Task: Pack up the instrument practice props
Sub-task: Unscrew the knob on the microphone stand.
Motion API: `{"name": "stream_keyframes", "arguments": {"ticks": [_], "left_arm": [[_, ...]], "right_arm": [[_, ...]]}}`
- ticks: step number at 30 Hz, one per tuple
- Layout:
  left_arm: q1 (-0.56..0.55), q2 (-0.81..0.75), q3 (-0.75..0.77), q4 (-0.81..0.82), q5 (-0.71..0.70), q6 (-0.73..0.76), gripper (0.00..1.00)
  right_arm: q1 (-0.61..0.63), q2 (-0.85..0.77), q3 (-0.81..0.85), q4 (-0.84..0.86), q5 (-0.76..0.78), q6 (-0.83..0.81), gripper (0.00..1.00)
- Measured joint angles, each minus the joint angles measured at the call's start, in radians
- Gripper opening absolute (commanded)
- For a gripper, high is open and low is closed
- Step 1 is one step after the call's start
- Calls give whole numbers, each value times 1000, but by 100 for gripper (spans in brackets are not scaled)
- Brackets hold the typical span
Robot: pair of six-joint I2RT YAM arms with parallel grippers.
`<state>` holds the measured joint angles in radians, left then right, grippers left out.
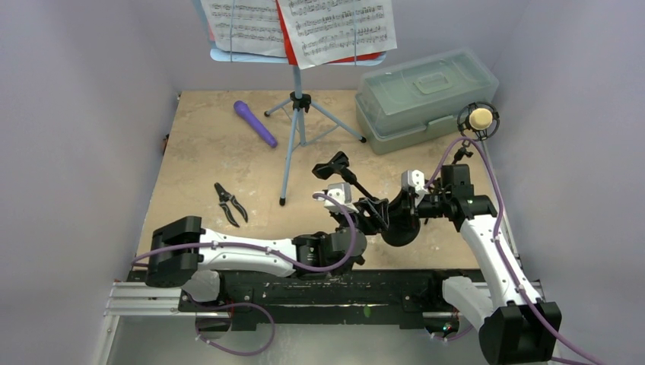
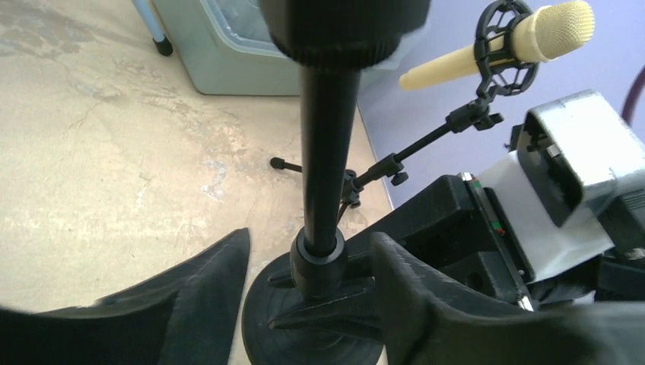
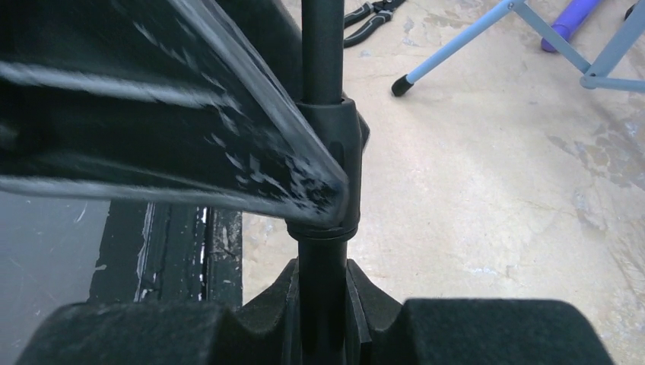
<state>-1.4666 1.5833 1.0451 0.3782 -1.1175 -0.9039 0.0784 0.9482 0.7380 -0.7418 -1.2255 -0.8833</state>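
Note:
The black round-base mic holder (image 1: 399, 228) is held up near the table's front, its pole (image 2: 323, 152) leaning toward the clip at its top. My right gripper (image 3: 323, 304) is shut on the pole just below its collar. My left gripper (image 2: 312, 296) stands open around the pole's collar, with a gap at the left finger (image 2: 205, 304). A tan microphone (image 1: 481, 119) sits in the ring of a black tripod holder at the right. A purple microphone (image 1: 255, 123) lies at the back left. The pale-blue music rack (image 1: 297, 129) holds sheet-music pages (image 1: 304, 26).
A translucent grey-green lidded box (image 1: 426, 95) sits shut at the back right. Black pliers (image 1: 230, 204) lie on the left of the table. The rack's tripod legs spread across the middle back. Purple walls close in both sides.

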Motion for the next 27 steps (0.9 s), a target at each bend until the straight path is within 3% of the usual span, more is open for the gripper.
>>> {"name": "stream_keyframes", "arguments": {"ticks": [5,12,23,27], "left_arm": [[6,-114,-117,117,92,127,84],[6,-235,-429,501,411,413,90],[7,-206,-725,1014,592,687,100],[15,-146,-746,1072,634,742,100]], "right_arm": [[0,0,0,-8,0,-3,0],[0,0,0,-33,-2,-32,0],[0,1,0,-100,-27,-110,0],[0,1,0,-116,-27,-129,0]]}}
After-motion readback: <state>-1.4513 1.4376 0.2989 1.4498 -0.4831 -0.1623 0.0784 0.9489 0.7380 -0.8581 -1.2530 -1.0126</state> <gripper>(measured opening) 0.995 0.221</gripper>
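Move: The knob sits between the left hand's half-open fingers, only about 1 cm ahead of its hand point and level with it. From that hand, the stand's round base is about 5 cm right, 3 cm back and 9 cm below, and the tilted stand's head some 9 cm left, 6 cm ahead and 14 cm above. The right hand already grips the pole under the knob, which lies about 3 cm left, 2 cm ahead and 5 cm above that hand. The knob is left clear as the left fingers, already partly open around it, spread wide and that hand backs off, about 7 cm back and 6 cm left, rising slightly before sinking some 4 cm below its start. Meanwhile its wrist swings clockwise and tips its fingertips upward, roughly 30 degrees each. The right hand keeps its closed grip on the pole and eases back about 1.5 cm. ##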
